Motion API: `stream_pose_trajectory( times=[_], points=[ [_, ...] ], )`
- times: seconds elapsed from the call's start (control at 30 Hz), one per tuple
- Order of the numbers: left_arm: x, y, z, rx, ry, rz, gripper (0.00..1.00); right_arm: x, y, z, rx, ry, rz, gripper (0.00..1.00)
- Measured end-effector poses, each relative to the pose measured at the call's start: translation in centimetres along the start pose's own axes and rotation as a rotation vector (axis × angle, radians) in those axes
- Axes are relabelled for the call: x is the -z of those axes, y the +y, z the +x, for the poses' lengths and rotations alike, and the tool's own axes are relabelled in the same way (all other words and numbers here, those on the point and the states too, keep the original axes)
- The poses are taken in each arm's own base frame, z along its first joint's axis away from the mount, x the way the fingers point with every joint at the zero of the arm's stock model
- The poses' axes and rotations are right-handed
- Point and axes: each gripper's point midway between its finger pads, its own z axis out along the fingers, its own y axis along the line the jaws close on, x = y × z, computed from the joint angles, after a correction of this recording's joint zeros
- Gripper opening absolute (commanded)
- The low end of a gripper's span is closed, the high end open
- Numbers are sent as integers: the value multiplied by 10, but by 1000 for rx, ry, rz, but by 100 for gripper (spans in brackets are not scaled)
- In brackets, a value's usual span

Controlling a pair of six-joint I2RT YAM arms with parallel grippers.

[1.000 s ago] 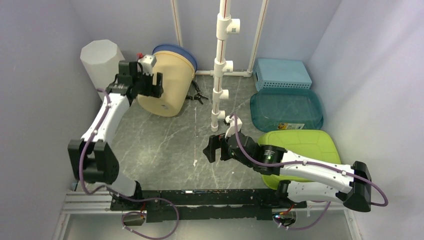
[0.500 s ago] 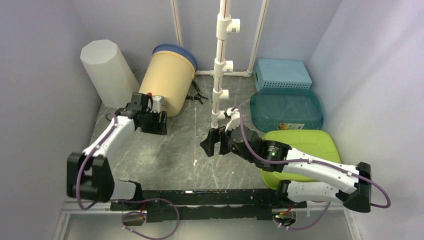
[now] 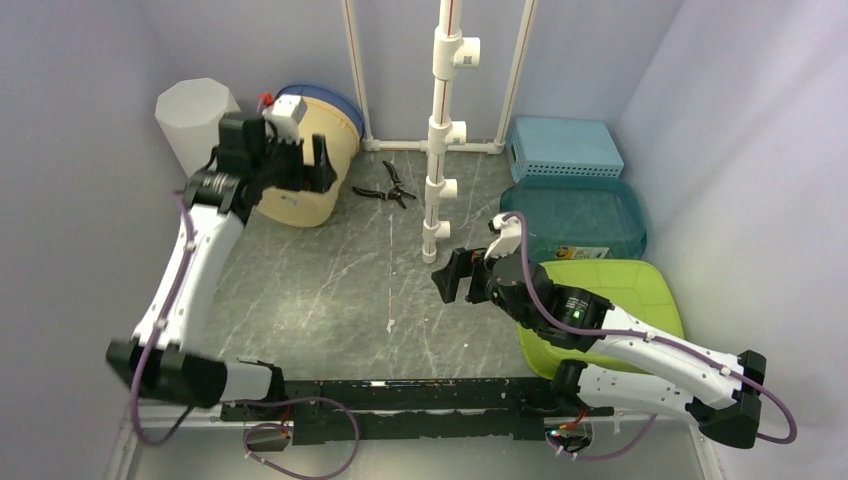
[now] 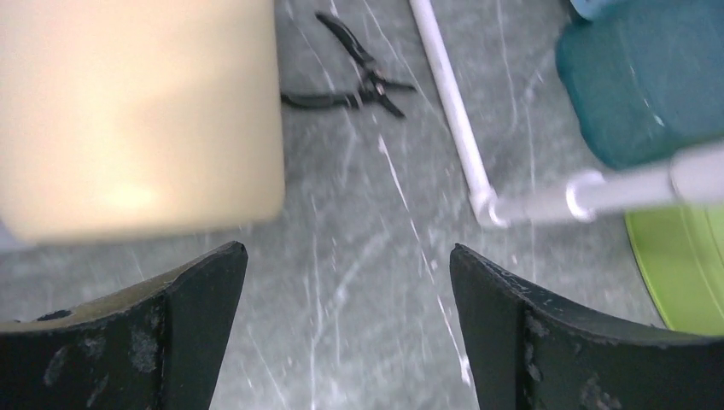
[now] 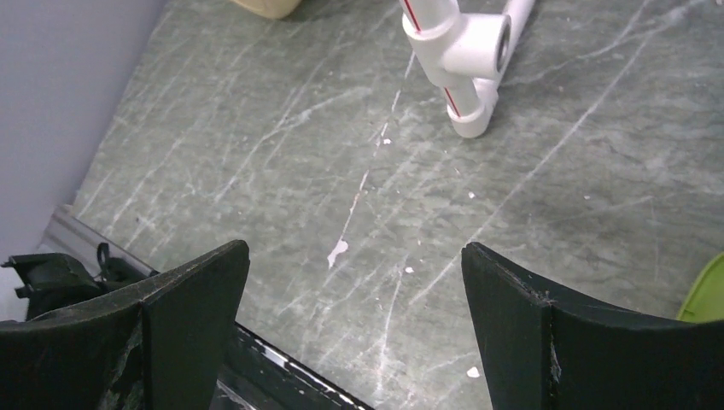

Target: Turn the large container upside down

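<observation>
The large container is a cream bucket (image 3: 300, 205) with a blue rim, at the back left, tilted with its rim toward the back wall. My left gripper (image 3: 283, 165) hovers over its near side, open and empty. In the left wrist view the bucket's cream wall (image 4: 137, 111) fills the upper left, beyond the open left gripper (image 4: 346, 325), whose fingers do not touch it. My right gripper (image 3: 452, 278) is open and empty over mid-table, near the pipe stand's foot. In the right wrist view the right gripper (image 5: 354, 333) has only table beneath it.
A white octagonal column (image 3: 190, 115) stands left of the bucket. Black pliers (image 3: 385, 185) lie to its right. A white PVC pipe stand (image 3: 445, 130) rises at centre back. A blue basket (image 3: 563, 147), a teal tray (image 3: 572, 220) and a green lid (image 3: 600, 290) fill the right side.
My left arm dropped low in front of the bucket, then rose again to its near side. The bucket has shifted left and back. My right gripper moved slightly right.
</observation>
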Motion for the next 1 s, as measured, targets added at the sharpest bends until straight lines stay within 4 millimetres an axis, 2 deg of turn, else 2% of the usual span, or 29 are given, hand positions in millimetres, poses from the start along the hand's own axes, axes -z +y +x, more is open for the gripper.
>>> stream_pose_trajectory(
  times=[0.07,0.13,0.33,0.47,0.6,0.83,1.0],
  points=[
    [-25,10,-23,3,2,-33,94,0,-5,6,0,15,14,100],
    [-55,24,-36,12,16,-76,94,-1,-8,10,-1,27,25,100],
    [-135,62,-52,23,18,-182,95,-1,-15,18,-8,45,43,100],
    [-173,77,-91,3,-67,-215,95,-1,-18,21,-17,51,51,100],
    [-191,91,-123,-26,-170,-253,95,-2,-21,27,-20,68,57,100],
    [-219,125,-158,-16,-299,-288,95,-4,-25,39,-26,105,60,100],
    [-244,156,-157,-2,-324,-299,96,-8,-25,49,-21,141,63,100]
  ],
)
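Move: The large container lies tipped, its base towards the robot and its blue-lined mouth towards the back wall. Its middle is about 18 cm ahead of the left hand, hardly to either side, some 16 cm below. The upturned white container stands about 23 cm to the left and 22 cm ahead, the shears some 17 cm to the right and 19 cm ahead, on the table. From the right hand the large container is about 33 cm ahead, 30 cm left, 10 cm below. Forward and nearly level, the open left hand sweeps some 33 cm over the tipped container towards its blue rim by the back wall, easing about 5 cm left near the end. Its wrist swings counter-clockwise and the fingertips lift, each by 15 to 20 degrees. The empty right hand sinks about 5 cm, still wide open. ##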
